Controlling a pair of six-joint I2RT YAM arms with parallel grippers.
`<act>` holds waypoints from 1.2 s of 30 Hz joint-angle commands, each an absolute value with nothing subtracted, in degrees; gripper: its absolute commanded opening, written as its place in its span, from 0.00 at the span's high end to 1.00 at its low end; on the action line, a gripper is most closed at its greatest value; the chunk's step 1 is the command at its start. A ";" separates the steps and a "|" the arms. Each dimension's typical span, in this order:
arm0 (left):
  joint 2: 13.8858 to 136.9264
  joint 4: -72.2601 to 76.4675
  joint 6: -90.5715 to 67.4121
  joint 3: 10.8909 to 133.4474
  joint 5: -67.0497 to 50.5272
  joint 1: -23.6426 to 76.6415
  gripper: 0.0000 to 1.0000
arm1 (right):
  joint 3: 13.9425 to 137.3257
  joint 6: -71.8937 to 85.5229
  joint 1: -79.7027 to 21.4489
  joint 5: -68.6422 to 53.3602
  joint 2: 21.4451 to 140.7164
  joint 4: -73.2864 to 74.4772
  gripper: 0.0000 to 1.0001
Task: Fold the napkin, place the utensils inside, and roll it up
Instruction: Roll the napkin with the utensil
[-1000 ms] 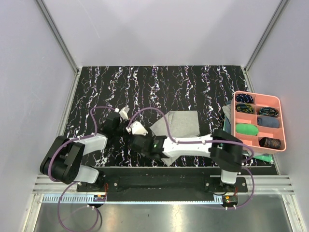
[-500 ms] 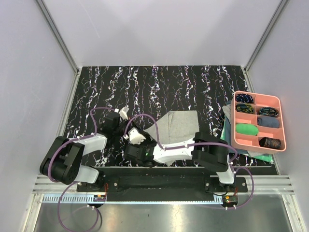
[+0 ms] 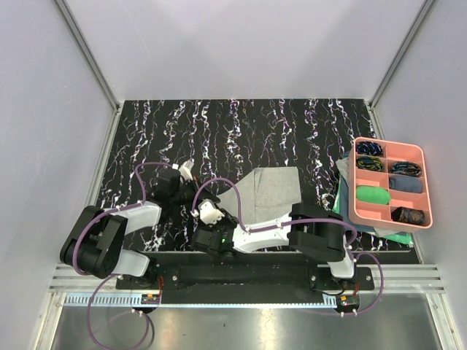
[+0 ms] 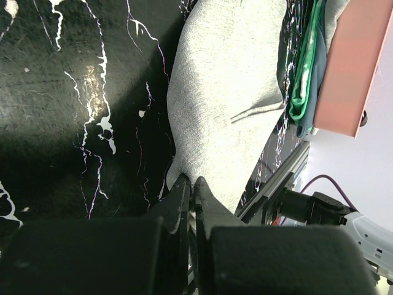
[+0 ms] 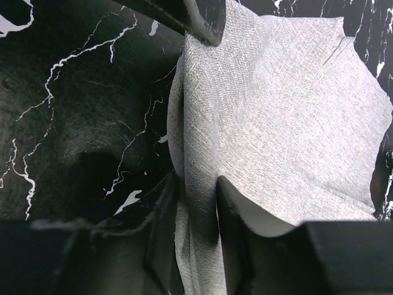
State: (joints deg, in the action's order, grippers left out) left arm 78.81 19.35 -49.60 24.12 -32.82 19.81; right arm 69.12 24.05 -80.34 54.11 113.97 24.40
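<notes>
The light grey napkin [image 3: 273,188] lies partly folded on the black marbled table, its left edge lifted. My left gripper [image 3: 198,191] is shut on that edge's corner; the left wrist view shows the cloth [image 4: 227,80] pinched at the tips [image 4: 191,183]. My right gripper [image 3: 219,217] sits just nearer along the same edge. In the right wrist view its fingers [image 5: 198,184] straddle a raised fold of the napkin [image 5: 288,123], jaws half closed and not clamped. The left fingertip [image 5: 206,24] shows at the top there. The utensils are out of view.
A pink compartment tray [image 3: 427,182] holding rolled cloths stands at the right edge, seen too in the left wrist view as a pink tray [image 4: 356,61]. Green and teal cloths [image 3: 394,237] lie under it. The metal rail [image 3: 241,273] runs along the near edge.
My right gripper has come down at the napkin's lifted edge, and its jaws have narrowed around the fold. The left gripper has kept its hold and place.
</notes>
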 commanded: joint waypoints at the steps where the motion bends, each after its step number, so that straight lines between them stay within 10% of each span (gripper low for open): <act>1: 77.61 22.94 -50.01 24.96 -33.58 19.25 1.00 | 68.91 27.07 -80.95 57.57 113.47 24.87 0.66; 6: 78.84 23.55 -49.57 25.40 -34.71 19.16 0.97 | 67.68 25.41 -80.42 53.80 112.42 23.22 0.87; 17: 79.37 22.95 -46.24 24.70 -34.02 14.33 0.34 | 59.77 17.32 -70.41 18.49 100.29 12.57 1.00; 36: 68.12 15.29 -33.92 20.13 -25.40 13.97 0.18 | 59.59 18.98 -48.62 -27.76 101.33 10.20 1.00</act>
State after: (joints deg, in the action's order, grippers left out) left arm 70.81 15.46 -37.10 21.58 -26.65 14.22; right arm 59.53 17.98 -51.86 -16.69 100.27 13.98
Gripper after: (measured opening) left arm 0.827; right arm 0.050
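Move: The left hand still holds the napkin's left end, right at its fingertips. The napkin's rolled near-left edge, which the right hand goes for, runs between its half-open fingers, about 1 cm below; from the left hand that spot lies some 5 cm back and 4 cm right, roughly 2 cm lower. The middle of the napkin's flat part is about 4 cm ahead of the right hand, 10 cm right and 2 cm lower. Right fingers pinch the rolled edge, then tip steeply downward, while the left opens and withdraws 5 cm left. ##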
